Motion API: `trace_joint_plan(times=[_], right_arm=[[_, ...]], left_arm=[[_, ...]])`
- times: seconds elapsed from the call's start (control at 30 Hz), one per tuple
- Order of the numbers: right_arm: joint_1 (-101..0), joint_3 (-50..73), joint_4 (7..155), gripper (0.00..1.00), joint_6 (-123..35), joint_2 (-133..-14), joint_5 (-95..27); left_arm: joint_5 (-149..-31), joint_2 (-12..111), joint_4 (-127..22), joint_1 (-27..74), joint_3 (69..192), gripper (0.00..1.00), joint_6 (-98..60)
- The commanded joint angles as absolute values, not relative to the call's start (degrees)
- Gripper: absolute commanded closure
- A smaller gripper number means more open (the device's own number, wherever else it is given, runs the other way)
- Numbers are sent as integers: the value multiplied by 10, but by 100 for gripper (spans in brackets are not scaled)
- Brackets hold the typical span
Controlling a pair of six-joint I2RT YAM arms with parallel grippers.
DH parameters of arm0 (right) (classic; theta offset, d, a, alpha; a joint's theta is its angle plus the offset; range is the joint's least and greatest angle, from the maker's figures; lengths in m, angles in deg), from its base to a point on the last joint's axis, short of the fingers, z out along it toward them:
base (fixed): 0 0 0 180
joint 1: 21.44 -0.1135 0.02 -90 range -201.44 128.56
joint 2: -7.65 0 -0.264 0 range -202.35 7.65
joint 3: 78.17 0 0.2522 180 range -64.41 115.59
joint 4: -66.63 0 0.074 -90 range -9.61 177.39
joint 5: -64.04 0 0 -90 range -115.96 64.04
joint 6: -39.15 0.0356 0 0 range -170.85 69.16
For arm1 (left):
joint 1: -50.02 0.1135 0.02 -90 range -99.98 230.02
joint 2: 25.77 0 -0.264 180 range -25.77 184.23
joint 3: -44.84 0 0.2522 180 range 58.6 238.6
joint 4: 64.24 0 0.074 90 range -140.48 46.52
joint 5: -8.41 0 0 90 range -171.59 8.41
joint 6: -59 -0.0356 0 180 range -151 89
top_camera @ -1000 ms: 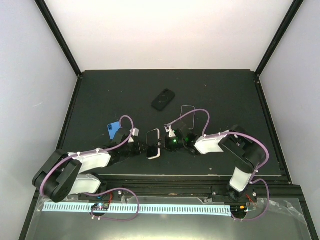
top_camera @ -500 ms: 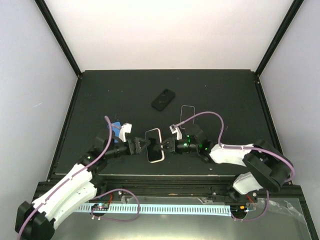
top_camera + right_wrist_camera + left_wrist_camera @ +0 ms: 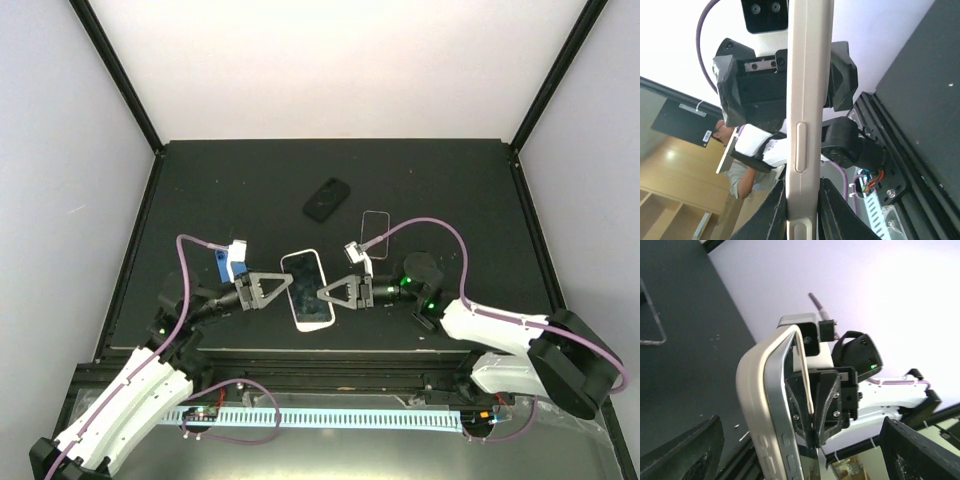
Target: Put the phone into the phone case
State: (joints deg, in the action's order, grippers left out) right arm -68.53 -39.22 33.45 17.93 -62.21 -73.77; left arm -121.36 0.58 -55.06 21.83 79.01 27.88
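The phone (image 3: 307, 290), dark screen up with a white phone case (image 3: 752, 405) round its silver edge, hangs above the dark table between the two grippers. My right gripper (image 3: 322, 292) is shut on its right long edge. In the right wrist view the pale buttoned edge (image 3: 802, 125) stands clamped between both black fingers (image 3: 775, 212). My left gripper (image 3: 284, 288) sits at the phone's left edge, open. In the left wrist view its fingers (image 3: 687, 452) stand wide on either side of the phone and clear of it.
A black phone case (image 3: 327, 199) lies farther back on the table (image 3: 450, 190). A clear case (image 3: 375, 224) lies right of the middle. A blue object (image 3: 220, 262) shows behind the left wrist. Black frame rails border the table.
The left gripper has let go of the phone and opened wide. The phone has stayed over about the same spot on the table, its screen now facing up.
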Motion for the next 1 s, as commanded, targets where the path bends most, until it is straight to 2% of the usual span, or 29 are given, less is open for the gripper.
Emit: trace_joint_plan(times=[0.0, 0.4, 0.6, 0.67, 0.83, 0.93, 0.97], right_arm=[[-682, -404, 248, 84, 197, -586, -759], [-683, -412, 210, 84, 219, -584, -771], [-683, -415, 210, 83, 220, -584, -766], [-683, -413, 212, 82, 222, -586, -763], [-683, -408, 226, 80, 223, -595, -762], [-683, -408, 233, 81, 220, -602, -758], [-684, -409, 238, 81, 215, -603, -757]], left_arm=[[-1261, 2, -672, 222, 790, 16, 342], [-1254, 0, -768, 221, 780, 71, 423], [-1242, 2, -737, 221, 792, 95, 429], [-1241, 2, -727, 221, 793, 98, 430], [-1239, 5, -671, 221, 809, 98, 413], [-1231, 8, -602, 221, 830, 98, 380], [-1220, 12, -558, 221, 844, 96, 361]])
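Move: The beige phone case with the phone in it is in the air in the right hand's fingers, its middle about 2 cm to that hand's left. From the open left hand that middle is roughly 4 cm to the right and 2 cm back, at much the same height. On the table some 23 cm below the left hand, the blue phone lies about 15 cm ahead and 17 cm left. The clear-cased phone lies about 24 cm ahead of the right hand, 12 cm to its right and 20 cm down. Upward, both hands carry on together, the left about 4 cm and the right about 3 cm, easing slightly back and tipping their fingertips up some 10 degrees or less. The left fingers close from wide open and pinch the phone case's left long edge across its thickness, while the right fingers keep their hold on the opposite edge; the rise stops and just starts to reverse. ##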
